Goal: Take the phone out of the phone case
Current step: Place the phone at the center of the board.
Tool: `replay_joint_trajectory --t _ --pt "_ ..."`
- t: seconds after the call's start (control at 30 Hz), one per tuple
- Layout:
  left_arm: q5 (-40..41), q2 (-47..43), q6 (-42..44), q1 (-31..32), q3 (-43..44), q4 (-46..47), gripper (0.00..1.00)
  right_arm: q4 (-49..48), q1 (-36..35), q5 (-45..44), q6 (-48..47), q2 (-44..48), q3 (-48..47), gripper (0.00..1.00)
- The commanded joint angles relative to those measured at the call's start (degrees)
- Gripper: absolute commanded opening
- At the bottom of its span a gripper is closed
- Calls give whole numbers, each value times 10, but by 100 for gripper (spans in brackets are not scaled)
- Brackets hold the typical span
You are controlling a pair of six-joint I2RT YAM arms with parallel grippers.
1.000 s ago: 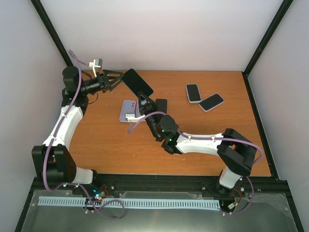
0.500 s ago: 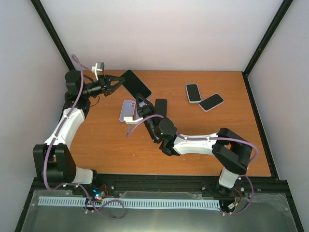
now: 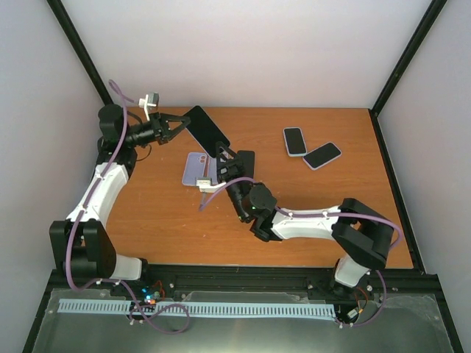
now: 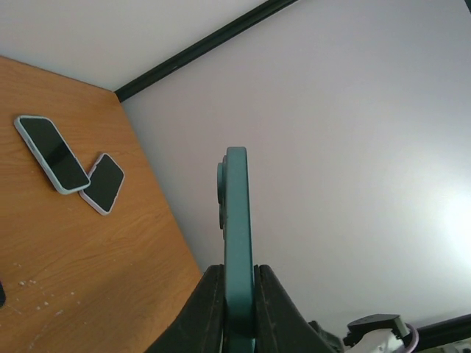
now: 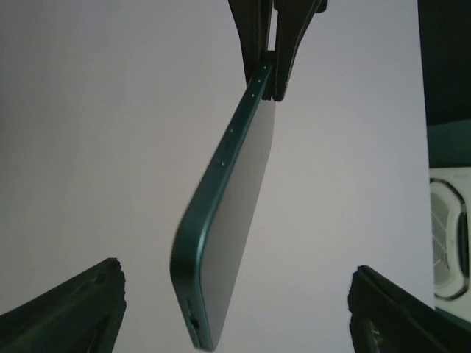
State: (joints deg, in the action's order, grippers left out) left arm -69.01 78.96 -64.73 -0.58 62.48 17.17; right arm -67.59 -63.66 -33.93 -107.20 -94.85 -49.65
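The phone in its dark green phone case [image 3: 207, 130] is held up in the air over the back left of the table. My left gripper [image 3: 175, 126] is shut on one end of it. In the left wrist view the case's edge [image 4: 236, 220] stands straight up out of the left gripper [image 4: 238, 271]. My right gripper [image 3: 225, 156] is open just under the phone's other end. In the right wrist view the phone [image 5: 228, 220] hangs free between the spread fingers [image 5: 73, 312], touching neither.
An empty lavender phone [image 3: 197, 168] case lies on the table under the arms, with a black phone [image 3: 246, 160] beside it. Two more phones [image 3: 294, 141] [image 3: 322, 155] lie at the back right. Walls close off the table's back and sides.
My left gripper closed on the phone's end. My right gripper, shut on the phone before, opened and dropped back slightly from it.
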Motion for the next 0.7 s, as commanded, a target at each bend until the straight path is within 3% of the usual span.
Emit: replay_joint_trajectory --t 0.0,0.13,0.27,0.37,0.5,0.67 --pt "-8 -1 80 2 48 -26 1 44 -3 -27 68 51 24 88" --pt "-5 3 148 2 58 -59 1 146 -2 -44 143 94 34 100" --pt "2 6 207 2 67 -88 1 312 1 -62 241 132 18 100" --pt "11 11 251 2 76 -113 1 492 5 -52 377 154 -18 100" --pt "8 20 299 1 79 -132 1 726 35 12 541 177 -91 100" --pt "-18 33 374 2 81 -170 1 873 83 114 657 194 -161 100"
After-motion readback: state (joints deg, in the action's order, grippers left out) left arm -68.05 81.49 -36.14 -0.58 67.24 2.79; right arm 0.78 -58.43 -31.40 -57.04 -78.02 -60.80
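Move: My left hand already holds the phone by its upper edge; the middle of the board, where it is to go, lies about 18 cm to this hand's right, roughly 2 cm back and some 35 cm below. On the board, about 2 cm ahead of this hand, lie the black phone 17 cm to the right, the near lavender case 5 cm right, and the far case 4 cm left. From my right hand, already opening, the held phone's middle is about 4 cm ahead, 5 cm left and 3 cm above. I finish opening my right fingers and draw that hand off the phone's lower end, first to my right, then down as well, about 5 cm sideways and 4 cm lower, tipping its fingers some 40 degrees from upward to downward. My left hand keeps its pinch on the phone, sinks a couple of centimetres and rolls slightly, its tips dipping and its robot-side edge turning down. ##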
